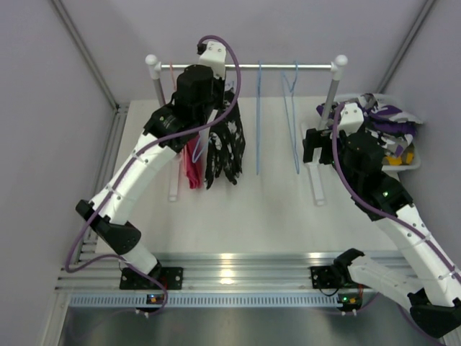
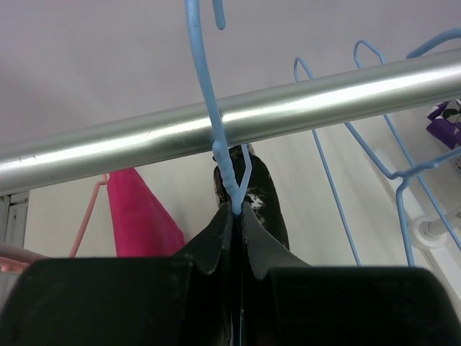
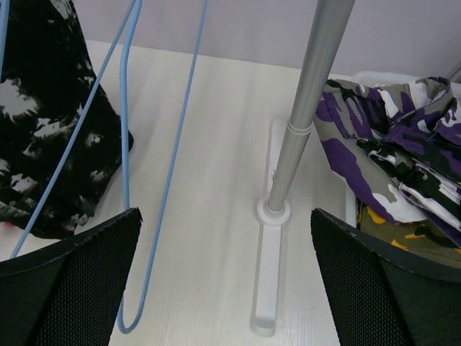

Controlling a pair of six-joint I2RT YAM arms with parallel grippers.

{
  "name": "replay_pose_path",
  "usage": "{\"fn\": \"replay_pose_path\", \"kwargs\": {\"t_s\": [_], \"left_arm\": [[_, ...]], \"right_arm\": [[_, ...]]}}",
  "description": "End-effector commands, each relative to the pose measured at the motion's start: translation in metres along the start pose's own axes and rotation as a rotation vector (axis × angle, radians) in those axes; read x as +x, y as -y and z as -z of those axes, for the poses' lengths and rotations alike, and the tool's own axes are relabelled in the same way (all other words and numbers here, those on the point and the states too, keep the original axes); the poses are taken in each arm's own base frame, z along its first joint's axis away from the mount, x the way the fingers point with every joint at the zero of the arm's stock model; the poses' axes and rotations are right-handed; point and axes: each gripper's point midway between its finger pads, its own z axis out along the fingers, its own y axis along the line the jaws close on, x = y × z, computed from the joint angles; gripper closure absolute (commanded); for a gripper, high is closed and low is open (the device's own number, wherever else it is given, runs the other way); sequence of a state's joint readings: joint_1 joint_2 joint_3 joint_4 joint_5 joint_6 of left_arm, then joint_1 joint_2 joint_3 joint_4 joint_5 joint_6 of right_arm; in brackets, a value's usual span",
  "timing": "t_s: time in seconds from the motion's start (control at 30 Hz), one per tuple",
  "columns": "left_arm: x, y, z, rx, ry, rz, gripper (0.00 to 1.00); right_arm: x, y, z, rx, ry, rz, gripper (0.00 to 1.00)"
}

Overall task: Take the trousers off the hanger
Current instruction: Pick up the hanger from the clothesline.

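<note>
My left gripper [image 2: 238,209] is shut on the neck of a blue hanger [image 2: 225,169], just under the silver rail [image 2: 324,94]. The hanger's hook crosses in front of the rail. Black trousers with white print [image 1: 227,148] hang from this hanger below the jaws. Hot pink trousers [image 1: 192,169] hang on a pink hanger [image 2: 86,216] to the left. Purple camouflage trousers [image 3: 389,137] and yellow camouflage trousers [image 3: 403,234] lie in a heap at the right. My right gripper [image 3: 225,213] stands open and holds nothing, low by the rack's right post [image 3: 302,122].
Two bare blue hangers [image 1: 258,122] [image 1: 294,122] hang from the rail between the black trousers and the right post. A white basket [image 1: 414,164] holds the camouflage heap. The post's white foot [image 3: 266,281] lies on the table between my right fingers.
</note>
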State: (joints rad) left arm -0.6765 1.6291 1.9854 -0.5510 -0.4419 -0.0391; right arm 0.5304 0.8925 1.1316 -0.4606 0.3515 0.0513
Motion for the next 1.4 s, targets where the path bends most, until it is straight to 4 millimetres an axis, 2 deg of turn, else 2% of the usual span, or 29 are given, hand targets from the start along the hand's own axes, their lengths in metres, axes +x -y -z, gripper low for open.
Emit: {"fn": "replay_pose_path", "kwargs": {"t_s": [0.0,0.27,0.6,0.9,1.0,1.07,1.13,1.2,1.23,1.3,1.33,1.37], "left_arm": [[-0.081,-0.016,0.034,-0.023,0.234,0.089,1.0],[-0.101,-0.019,0.065,-0.009,0.284,0.085,1.0],[-0.121,-0.01,0.111,0.019,0.343,0.082,1.0],[-0.113,-0.003,0.139,0.051,0.348,0.091,1.0],[-0.107,0.002,0.147,0.078,0.342,0.104,1.0],[-0.105,0.006,0.15,0.092,0.339,0.109,1.0],[-0.104,0.007,0.156,0.097,0.34,0.116,1.0],[-0.102,0.009,0.158,0.1,0.34,0.117,1.0],[-0.1,0.01,0.159,0.101,0.336,0.117,1.0],[-0.099,0.012,0.163,0.099,0.338,0.122,1.0],[-0.096,0.013,0.163,0.096,0.335,0.121,1.0],[-0.092,0.018,0.162,0.098,0.33,0.111,1.0]], "right_arm": [[-0.008,-0.006,-0.002,-0.012,0.036,0.001,0.01],[-0.008,-0.007,-0.004,-0.016,0.036,0.0,0.01],[0.0,-0.012,-0.013,-0.022,0.004,0.006,0.01],[-0.002,-0.017,-0.011,-0.049,0.003,-0.016,0.01],[-0.014,-0.028,0.002,-0.125,0.052,-0.065,0.01],[-0.022,-0.044,0.012,-0.219,0.077,-0.098,0.01],[-0.038,-0.06,0.031,-0.297,0.124,-0.129,0.01],[-0.042,-0.072,0.04,-0.34,0.134,-0.142,0.01],[-0.043,-0.088,0.049,-0.394,0.134,-0.137,0.0],[-0.037,-0.103,0.049,-0.398,0.113,-0.122,0.01],[-0.032,-0.126,0.059,-0.456,0.101,-0.101,0.01],[-0.025,-0.139,0.057,-0.459,0.083,-0.079,0.01]]}}
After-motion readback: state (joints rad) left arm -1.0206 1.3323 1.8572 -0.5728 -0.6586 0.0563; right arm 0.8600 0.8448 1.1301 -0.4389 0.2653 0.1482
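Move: The left gripper already holds the blue hanger by its stem. The rail is about 2 cm ahead and 2 above, and the black trousers' middle is some 24 cm below, 3 back and 2 right. The pink trousers hang 12 cm to its left, and an empty blue hanger 12 cm to its right, both level with it fore and aft. From the open right gripper, the black trousers lie roughly 35 cm left, 10 ahead and 14 lower; the right post is 13 cm ahead and 3 right. Keep the left gripper shut on the hanger stem and draw it back off the rail towards the base, about 13 cm. Raise it some 7 cm on the way, ease slightly down at the end, and turn the fingers a little up and clockwise. Dip the open right gripper 2 cm, then sweep it about 10 cm left and 6 back towards the black trousers, turning it some 20 degrees counter-clockwise, without touching them. ##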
